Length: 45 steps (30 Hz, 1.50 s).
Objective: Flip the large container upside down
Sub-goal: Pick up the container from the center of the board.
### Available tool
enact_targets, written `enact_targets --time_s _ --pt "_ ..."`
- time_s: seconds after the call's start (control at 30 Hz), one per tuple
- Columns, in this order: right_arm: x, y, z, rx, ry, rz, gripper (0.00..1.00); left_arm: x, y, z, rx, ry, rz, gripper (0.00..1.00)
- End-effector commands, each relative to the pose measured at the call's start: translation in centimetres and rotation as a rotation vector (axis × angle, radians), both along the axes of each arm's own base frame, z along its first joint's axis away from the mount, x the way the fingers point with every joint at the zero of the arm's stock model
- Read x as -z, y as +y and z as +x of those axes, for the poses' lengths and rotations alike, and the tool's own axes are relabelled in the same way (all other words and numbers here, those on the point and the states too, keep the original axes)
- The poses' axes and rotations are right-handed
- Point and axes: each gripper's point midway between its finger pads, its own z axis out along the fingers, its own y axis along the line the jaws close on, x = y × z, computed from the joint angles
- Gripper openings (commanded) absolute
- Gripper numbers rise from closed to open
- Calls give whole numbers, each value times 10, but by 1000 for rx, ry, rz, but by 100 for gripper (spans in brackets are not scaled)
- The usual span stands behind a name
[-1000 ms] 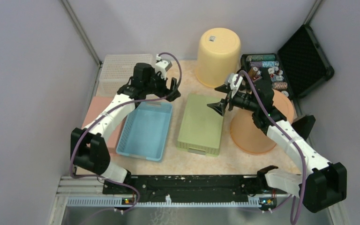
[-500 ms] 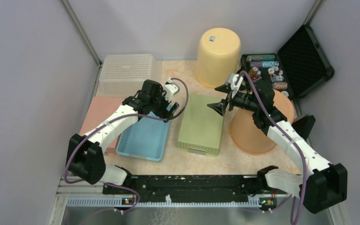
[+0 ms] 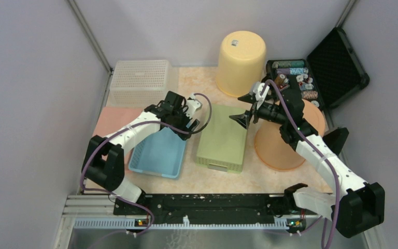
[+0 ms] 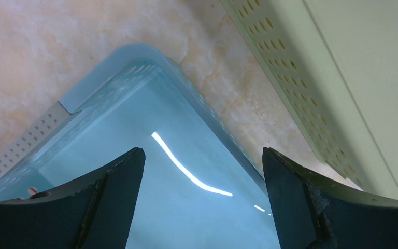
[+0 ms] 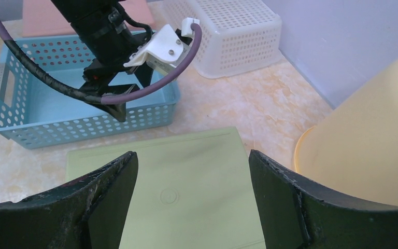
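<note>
The large container, a light blue perforated basket, stands open side up left of centre. My left gripper hangs open over its far right corner. In the left wrist view, the gripper has the basket's floor and rounded corner below its spread fingers, which hold nothing. My right gripper is open and empty above the far end of an upside-down green basket. The right wrist view shows that gripper over the green base, with the left gripper and the blue basket beyond.
An upside-down yellow bucket stands at the back. An orange bucket sits under the right arm. A white mesh basket is at the back left, and a pink board lies beside the blue basket. An open black case is at the back right.
My left gripper has swung from beside the white basket towards the near side, down over the blue basket's far right corner. The right arm has not moved.
</note>
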Motion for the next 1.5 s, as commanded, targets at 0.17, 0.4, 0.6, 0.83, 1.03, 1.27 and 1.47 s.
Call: enact_targets --time_s 0.17,0.4,0.6,0.83,1.03,1.27,1.47 --pt "-19 -1 -1 -11 -95 16 79 1 -16 -1 32 62 -41 71" --pt "-19 -1 -1 -10 -94 16 79 5 -24 -8 50 142 -58 61" --pt "-19 -2 -1 -8 -98 14 79 9 -32 -17 62 237 -81 47" --pt "-20 -2 -2 -10 -108 12 79 4 -34 -16 57 253 -88 40" --pt "-20 -2 -3 -13 -107 14 79 -3 -35 -17 61 246 -99 37" --pt "-21 -2 -3 -14 -108 16 80 -18 -40 -20 77 249 -125 34" --pt "-22 -2 -4 -15 -109 18 80 -32 -42 -23 95 242 -149 32"
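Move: The left hand is over the right rim of the blue container, whose middle lies about 10 cm to its left, 4 cm back and 5 cm below. The upturned green container sits roughly 13 cm right of the hand, level with it. The white basket stands some 19 cm left and 21 cm ahead, the pink one about 27 cm left and level. From the idle right hand, the blue container lies about 32 cm left, 2 cm back and 23 cm below. The left hand eases some 4 cm right, back and down, pinching the blue container's right rim, then rises. ##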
